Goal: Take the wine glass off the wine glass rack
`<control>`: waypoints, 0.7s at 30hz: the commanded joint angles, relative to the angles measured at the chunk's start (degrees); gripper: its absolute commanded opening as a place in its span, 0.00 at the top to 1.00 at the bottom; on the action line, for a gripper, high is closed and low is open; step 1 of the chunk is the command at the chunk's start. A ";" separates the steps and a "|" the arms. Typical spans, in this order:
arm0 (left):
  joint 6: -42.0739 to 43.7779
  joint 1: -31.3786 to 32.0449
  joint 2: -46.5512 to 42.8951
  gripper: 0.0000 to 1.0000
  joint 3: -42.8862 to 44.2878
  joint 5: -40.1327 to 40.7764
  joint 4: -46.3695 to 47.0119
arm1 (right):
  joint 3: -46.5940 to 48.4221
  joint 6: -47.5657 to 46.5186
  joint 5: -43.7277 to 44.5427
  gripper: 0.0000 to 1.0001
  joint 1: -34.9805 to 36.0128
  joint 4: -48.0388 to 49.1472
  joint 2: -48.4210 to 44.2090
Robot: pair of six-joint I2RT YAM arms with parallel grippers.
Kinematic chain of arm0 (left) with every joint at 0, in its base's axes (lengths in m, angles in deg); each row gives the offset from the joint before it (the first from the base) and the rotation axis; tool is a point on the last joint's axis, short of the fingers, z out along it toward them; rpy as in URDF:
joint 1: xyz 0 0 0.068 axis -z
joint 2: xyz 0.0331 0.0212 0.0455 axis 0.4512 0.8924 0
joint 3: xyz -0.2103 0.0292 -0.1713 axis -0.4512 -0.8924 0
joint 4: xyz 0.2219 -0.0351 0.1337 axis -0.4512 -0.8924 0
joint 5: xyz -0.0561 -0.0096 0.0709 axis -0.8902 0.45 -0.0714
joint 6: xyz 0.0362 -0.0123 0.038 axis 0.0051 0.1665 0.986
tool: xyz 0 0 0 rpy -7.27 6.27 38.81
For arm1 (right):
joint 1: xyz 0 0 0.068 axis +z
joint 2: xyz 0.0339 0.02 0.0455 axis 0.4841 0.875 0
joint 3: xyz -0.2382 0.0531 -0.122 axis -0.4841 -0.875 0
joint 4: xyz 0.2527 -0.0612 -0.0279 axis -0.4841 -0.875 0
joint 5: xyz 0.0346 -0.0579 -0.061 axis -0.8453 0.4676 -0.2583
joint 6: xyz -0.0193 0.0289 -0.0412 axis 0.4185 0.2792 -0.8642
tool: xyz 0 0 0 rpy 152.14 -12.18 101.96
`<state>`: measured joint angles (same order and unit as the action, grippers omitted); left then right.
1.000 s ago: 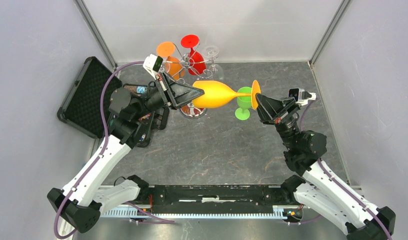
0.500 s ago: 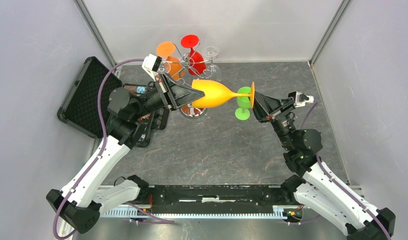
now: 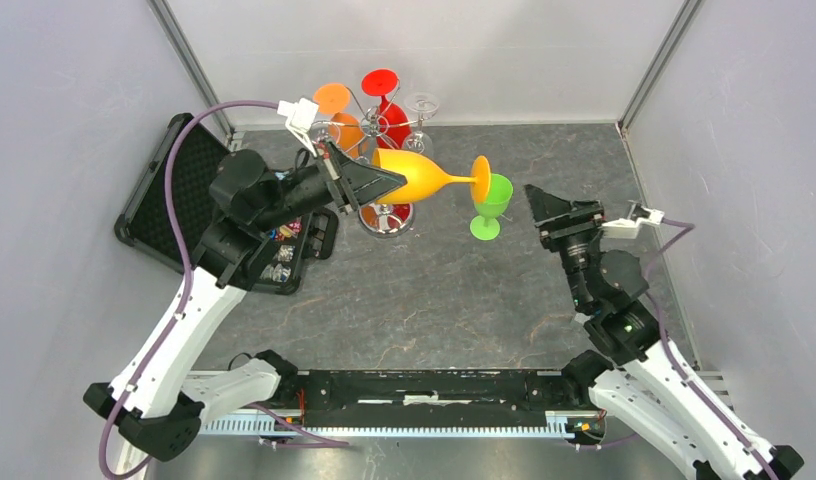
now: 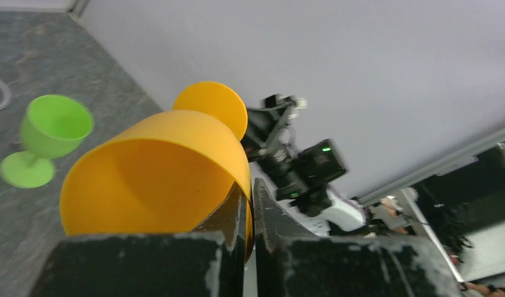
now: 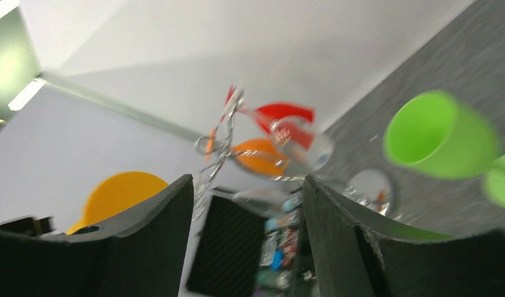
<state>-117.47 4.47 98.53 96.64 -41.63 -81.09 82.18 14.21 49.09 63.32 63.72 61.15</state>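
The yellow wine glass [image 3: 424, 175] lies sideways in the air in front of the chrome wine glass rack [image 3: 384, 125]. Its foot [image 3: 480, 178] points right. My left gripper [image 3: 384, 183] is shut on its rim. In the left wrist view one finger sits inside the bowl [image 4: 157, 179] and the other outside, with the left gripper [image 4: 250, 198] pinching the wall. My right gripper [image 3: 537, 195] stands open to the right of the foot, clear of it. Through the right gripper [image 5: 247, 180] I see nothing held, with the yellow foot [image 5: 117, 195] off to its left.
A green glass [image 3: 489, 205] stands upright on the table below the yellow glass's foot. Red [image 3: 389, 115], orange [image 3: 339, 115] and clear [image 3: 424, 115] glasses hang on the rack. An open black case [image 3: 169, 195] lies at the left, near the wall.
My right gripper opened, let go of the yellow glass's foot and drew back to the right. The left gripper closed on the rim and carried the glass slightly back and left.
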 commanded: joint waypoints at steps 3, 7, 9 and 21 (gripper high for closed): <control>15.83 5.50 5.86 0.98 7.54 12.64 -18.75 | 8.71 -25.49 17.14 0.32 -0.11 -15.61 -1.99; 20.90 11.93 12.83 0.98 14.78 22.05 -26.60 | 11.34 -34.89 19.95 0.33 -0.09 -22.75 -1.42; 23.08 15.39 17.07 0.98 19.10 25.79 -29.24 | 11.59 -37.74 21.52 0.33 -0.10 -26.14 -1.89; 32.14 27.28 54.33 0.98 56.45 31.56 -42.92 | 12.48 -40.55 27.65 0.33 -0.10 -45.24 -8.63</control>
<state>-91.99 30.28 143.40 141.86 -10.06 -118.35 91.99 -25.57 74.34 63.32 28.00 53.89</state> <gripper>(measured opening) 0.053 0.667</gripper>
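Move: My left hand already holds the yellow wine glass by its rim, bowl opening towards me and foot sticking out to the right. I'm taking it to the bare tabletop beside the green wine glass, which stands about 24 cm ahead, 20 cm to the right and 38 cm below. The wine glass rack is some 28 cm ahead and 3 cm left of my left hand, its middle about 28 cm lower. From my right hand the green wine glass is about 19 cm ahead, 5 cm left and 26 cm below. I keep the pinch on the yellow rim and swing my left hand about 17 cm right, sinking 12 cm and easing forward 6 cm, towards the green wine glass, while my wrist tips the foot end down some 40 degrees. My empty, open right hand clears out about 12 cm to the right and a little down, rolling right side up and turning clockwise. ##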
